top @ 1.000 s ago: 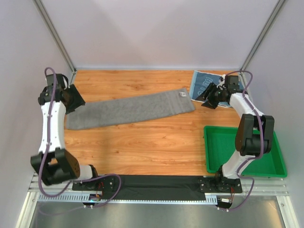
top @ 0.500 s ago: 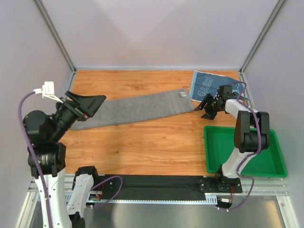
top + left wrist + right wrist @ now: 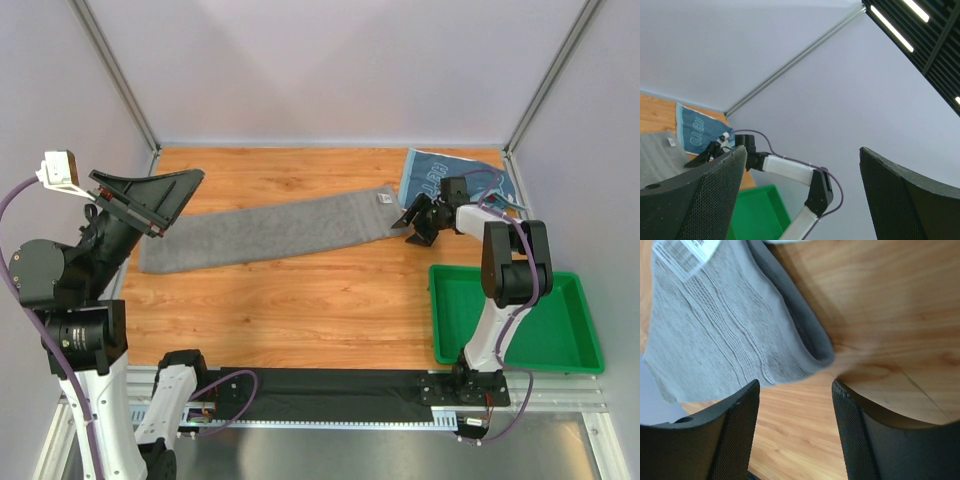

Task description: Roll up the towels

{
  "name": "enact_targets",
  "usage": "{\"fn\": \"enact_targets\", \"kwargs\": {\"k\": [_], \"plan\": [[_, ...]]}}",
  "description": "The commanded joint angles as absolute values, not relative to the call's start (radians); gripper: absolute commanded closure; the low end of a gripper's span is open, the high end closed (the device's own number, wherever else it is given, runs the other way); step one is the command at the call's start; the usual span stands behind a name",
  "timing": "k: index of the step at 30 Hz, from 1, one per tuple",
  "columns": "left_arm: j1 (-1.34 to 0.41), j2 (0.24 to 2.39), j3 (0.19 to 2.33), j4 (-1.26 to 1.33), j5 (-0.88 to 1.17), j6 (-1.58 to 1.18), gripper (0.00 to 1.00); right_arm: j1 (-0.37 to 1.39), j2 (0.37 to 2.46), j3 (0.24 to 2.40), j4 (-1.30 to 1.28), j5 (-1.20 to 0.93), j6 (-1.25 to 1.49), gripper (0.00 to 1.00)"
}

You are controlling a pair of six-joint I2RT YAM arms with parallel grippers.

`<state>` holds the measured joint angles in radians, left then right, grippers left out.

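A long grey towel [image 3: 270, 232] lies flat across the wooden table, its white label [image 3: 687, 250] at the right end. A light blue towel [image 3: 436, 176] with white lettering lies at the back right, also seen far off in the left wrist view [image 3: 695, 131]. My right gripper [image 3: 410, 230] is low at the grey towel's right end, open. In the right wrist view the towel's folded corner [image 3: 810, 347] lies just ahead of that gripper [image 3: 795, 425], with only bare wood between the fingers. My left gripper [image 3: 172, 203] is raised high over the towel's left end, open and empty [image 3: 802, 195].
A green tray [image 3: 455, 315] stands at the near right beside the right arm's base, also in the left wrist view [image 3: 757, 212]. Grey walls with metal posts close in the table on three sides. The right arm [image 3: 790, 170] stretches over the tray's far corner.
My left arm has swung up off the grey towel's left end and its jaws have opened wide. The right gripper has come down at the grey towel's right end.
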<state>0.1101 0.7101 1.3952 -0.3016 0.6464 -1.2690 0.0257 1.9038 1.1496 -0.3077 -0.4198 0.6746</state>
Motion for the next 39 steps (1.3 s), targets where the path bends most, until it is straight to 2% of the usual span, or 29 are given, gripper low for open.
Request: {"fn": "enact_targets", "kwargs": {"k": [1, 19, 25, 28, 29, 31, 35, 39], "plan": [[0.097, 0.729, 1.394, -0.227, 0.669, -1.342, 0.01, 0.038, 1.962, 1.17, -0.279, -0.344, 0.704, 0.39], [0.08, 0.752, 1.405, -0.215, 0.713, -1.361, 0.0, 0.061, 1.994, 1.163, -0.293, -0.232, 0.758, 0.43], [0.075, 0.741, 1.404, -0.238, 0.713, -1.33, 0.0, 0.061, 1.983, 1.16, -0.293, -0.209, 0.776, 0.49], [0.072, 0.735, 1.404, -0.282, 0.707, -1.289, 0.01, 0.06, 1.988, 1.166, -0.295, -0.209, 0.779, 0.59], [0.072, 0.732, 1.393, -0.293, 0.707, -1.276, 0.0, 0.06, 1.99, 1.17, -0.299, -0.206, 0.781, 0.67], [0.072, 0.723, 1.372, -0.326, 0.698, -1.231, 0.0, 0.061, 1.999, 1.184, -0.304, -0.209, 0.781, 0.74], [0.072, 0.7, 1.299, -0.412, 0.675, -1.083, 0.0, 0.061, 2.0, 1.189, -0.295, -0.215, 0.775, 0.97], [0.072, 0.684, 1.261, -0.556, 0.602, -0.87, 0.01, 0.049, 1.974, 1.209, -0.33, -0.192, 0.746, 1.0]]}}
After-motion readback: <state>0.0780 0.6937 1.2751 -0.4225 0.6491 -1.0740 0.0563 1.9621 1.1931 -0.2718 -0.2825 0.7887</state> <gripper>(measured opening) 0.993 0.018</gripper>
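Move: The near right corner of the folded grey towel is only about 3 cm ahead of my right hand and 2 cm below it, with the blue towel's middle some 13 cm ahead and 10 cm to the right. My left hand is high up: the grey towel's left end lies roughly 20 cm ahead of it, 19 cm to its left and 54 cm below, and the corner about 26 cm ahead, 36 cm to the right and 54 cm below. I ease my half-open right fingers about 2 cm forward to the grey towel's near right corner, sink some 1.5 cm with a slight clockwise turn, and shut them to pinch the corner. My left hand stays high and wide open, nearly still, then starts down about 7 cm, also going a little forward. ##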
